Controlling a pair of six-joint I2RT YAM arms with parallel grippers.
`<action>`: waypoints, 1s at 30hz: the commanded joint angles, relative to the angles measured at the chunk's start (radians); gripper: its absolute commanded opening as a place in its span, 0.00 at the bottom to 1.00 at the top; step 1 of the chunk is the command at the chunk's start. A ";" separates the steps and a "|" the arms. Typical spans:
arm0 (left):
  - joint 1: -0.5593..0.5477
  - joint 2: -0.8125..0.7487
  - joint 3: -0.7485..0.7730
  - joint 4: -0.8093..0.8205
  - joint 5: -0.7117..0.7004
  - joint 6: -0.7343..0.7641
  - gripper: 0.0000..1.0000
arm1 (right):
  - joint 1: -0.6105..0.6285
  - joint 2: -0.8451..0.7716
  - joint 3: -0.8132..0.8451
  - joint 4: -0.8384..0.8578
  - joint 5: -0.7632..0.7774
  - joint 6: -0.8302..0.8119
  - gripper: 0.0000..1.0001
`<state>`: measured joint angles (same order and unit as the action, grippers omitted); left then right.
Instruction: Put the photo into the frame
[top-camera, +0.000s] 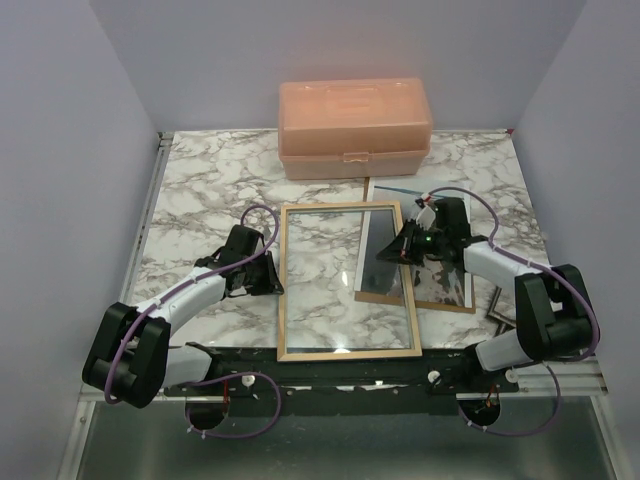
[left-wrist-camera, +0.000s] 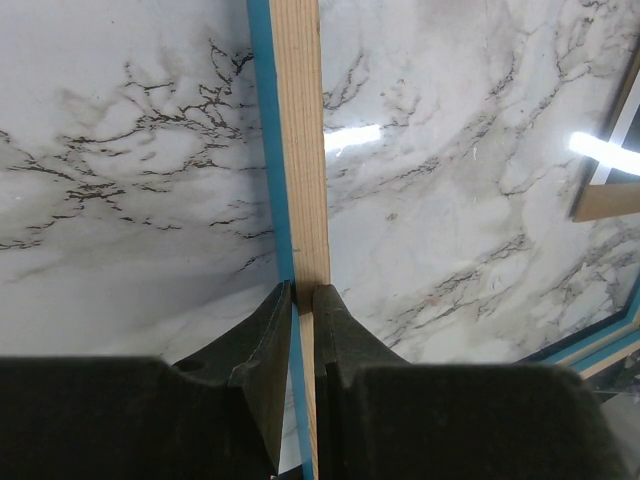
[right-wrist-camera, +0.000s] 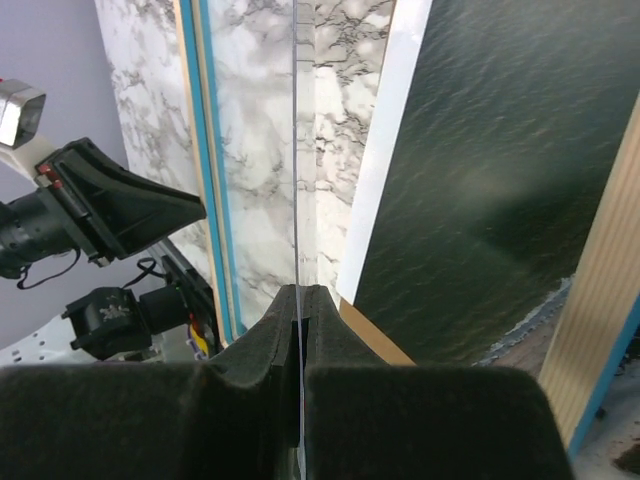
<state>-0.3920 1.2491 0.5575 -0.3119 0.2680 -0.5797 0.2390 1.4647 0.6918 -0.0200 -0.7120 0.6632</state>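
The frame (top-camera: 345, 352), light wood on top with a blue underside, lies in the middle of the marble table. My left gripper (top-camera: 272, 275) is shut on its left rim (left-wrist-camera: 300, 150), one finger on each side of the rim. The photo (top-camera: 450, 285), dark rippled water with a white border, lies face up on a brown backing board (top-camera: 380, 297) to the right of the frame. In the right wrist view the photo (right-wrist-camera: 500, 170) fills the right side. My right gripper (right-wrist-camera: 302, 290) is shut on a thin clear pane seen edge-on, over the frame's right rim (top-camera: 400, 247).
A peach plastic box (top-camera: 355, 128) stands at the back of the table. Small dark metal pieces (top-camera: 497, 305) lie by the right arm. Purple walls close in both sides. The left arm's gripper (right-wrist-camera: 110, 205) shows beyond the frame's far rim (right-wrist-camera: 215, 200).
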 joint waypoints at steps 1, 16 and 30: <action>-0.010 0.033 -0.019 -0.025 -0.026 0.026 0.15 | 0.026 0.019 -0.027 -0.021 -0.019 -0.040 0.03; -0.013 0.038 -0.017 -0.027 -0.026 0.027 0.14 | 0.026 0.039 0.010 -0.108 0.102 -0.079 0.46; -0.015 0.036 -0.016 -0.029 -0.035 0.024 0.14 | 0.038 0.020 0.043 -0.219 0.251 -0.102 0.89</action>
<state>-0.3950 1.2533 0.5598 -0.3084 0.2695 -0.5797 0.2676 1.4921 0.6910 -0.1631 -0.5579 0.5838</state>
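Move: The right hand pinches the right edge of the clear pane over the frame; the frame's middle lies about 8 cm to its left, 5 cm back and 6 cm below. The middle of the frame's right rail is roughly 6 cm to its right and 4 cm back; the photo on its board, partly under that rail, centres some 7 cm right and 4 cm ahead. From the left hand, clamped on the left rail, the frame's middle is about 15 cm right and 2 cm ahead. Down some 4 cm goes the right hand, drifting slightly back and right towards the frame's right rail, while its fingers tip about 10 degrees steeper. Early in the descent they start to spread and end nearly wide open, letting go of the clear pane's edge. The left hand stays put and keeps its grip on the left rail. ##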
